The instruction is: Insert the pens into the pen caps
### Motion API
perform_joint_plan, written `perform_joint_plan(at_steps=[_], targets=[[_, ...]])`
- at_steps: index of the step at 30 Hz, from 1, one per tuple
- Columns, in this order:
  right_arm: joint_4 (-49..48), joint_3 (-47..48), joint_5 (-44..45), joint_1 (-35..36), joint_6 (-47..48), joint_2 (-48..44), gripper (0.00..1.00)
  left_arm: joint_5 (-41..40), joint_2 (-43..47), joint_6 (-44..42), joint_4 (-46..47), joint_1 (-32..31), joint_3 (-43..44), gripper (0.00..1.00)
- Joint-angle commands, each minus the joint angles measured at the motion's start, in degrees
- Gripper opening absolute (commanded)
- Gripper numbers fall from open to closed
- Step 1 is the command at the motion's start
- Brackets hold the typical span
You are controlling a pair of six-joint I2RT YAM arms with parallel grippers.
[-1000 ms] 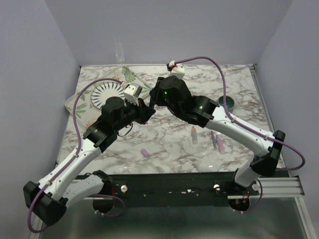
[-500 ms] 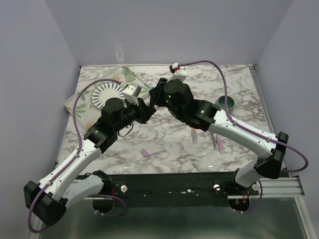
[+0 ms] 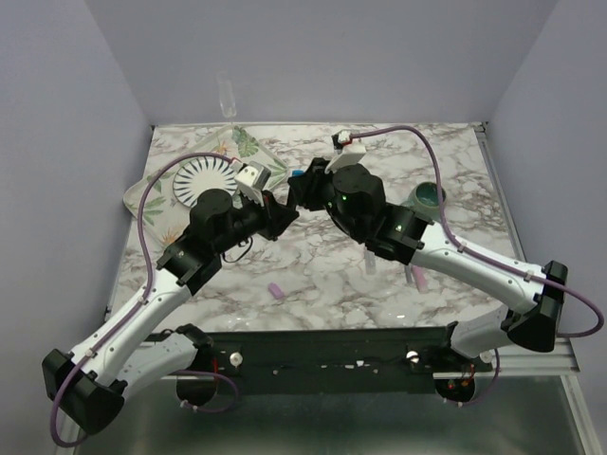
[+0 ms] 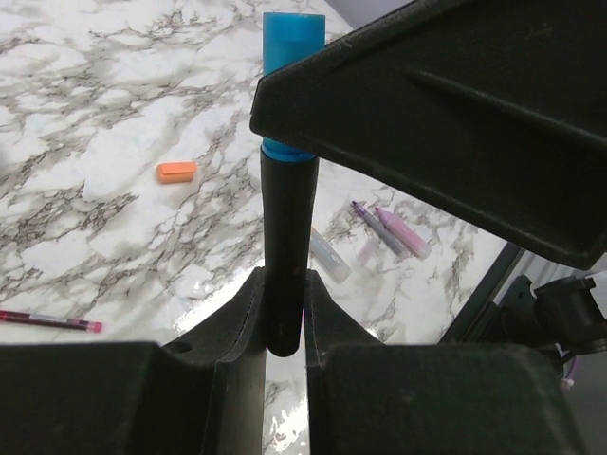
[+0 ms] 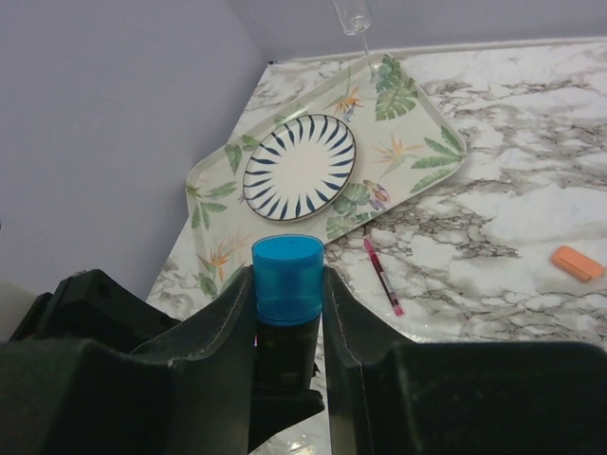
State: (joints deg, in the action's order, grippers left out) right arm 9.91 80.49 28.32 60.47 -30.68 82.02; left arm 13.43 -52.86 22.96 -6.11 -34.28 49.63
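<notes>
Above mid-table my left gripper is shut on the black pen near its rear end. The pen's front end sits inside the blue pen cap. My right gripper is shut on that cap from both sides. On the table lie an orange cap, a light purple cap, a thin red pen, a pale grey pen and pink-purple pens.
A leaf-patterned tray with a striped plate fills the back left. A teal-green mug stands at the right behind my right arm. A clear glass stands at the back wall.
My right arm's wrist and elbow have swung to the right while both grippers stayed joined at mid-table. Both grips look the same as before.
</notes>
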Motion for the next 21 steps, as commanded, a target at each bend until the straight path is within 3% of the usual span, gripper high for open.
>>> perform_joint_plan(at_steps=[1,5,8,13,21], targets=[[14.42,-1.65,-6.79,3.61,2.99,1.3,0.01,-4.82,2.94,-1.25,16.48,1.24,1.79,0.0],[16.01,0.54,-5.38,3.61,2.81,-0.36,0.01,-1.66,4.52,-2.13,22.7,1.24,-1.02,0.0],[15.76,1.42,-3.71,3.61,2.73,-1.86,0.1,0.19,6.1,-2.57,27.09,1.24,-3.39,0.0],[13.12,2.39,-1.34,3.61,2.99,-5.9,0.18,1.15,7.16,-2.83,28.52,1.24,-4.8,0.0],[13.82,7.75,1.04,3.52,5.54,-5.29,0.21,3.88,7.07,-3.01,31.07,1.24,-6.21,0.0]])
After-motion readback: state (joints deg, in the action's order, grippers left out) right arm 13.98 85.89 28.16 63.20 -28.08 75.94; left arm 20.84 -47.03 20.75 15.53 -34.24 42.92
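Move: The blue cap in my right fingers already sits on the black pen: from my left hand it is about 6 cm up and 3 cm ahead. From my right hand the pen's middle is some 4 cm below and 2 cm back. Counted from the left hand, on the table roughly 31 cm below, the red pen lies about 13 cm ahead and 7 cm left, the orange cap some 20 cm ahead and 10 cm right. I lift both hands together, slowly at first and then faster, about 7 cm up and some 3 cm back towards me, the right also drifting 2 cm to its right. My left hand, still pinching the pen's lower end, tips its fingers up by roughly 20 degrees; my right keeps its grip on the blue cap, and neither gripper opens. ##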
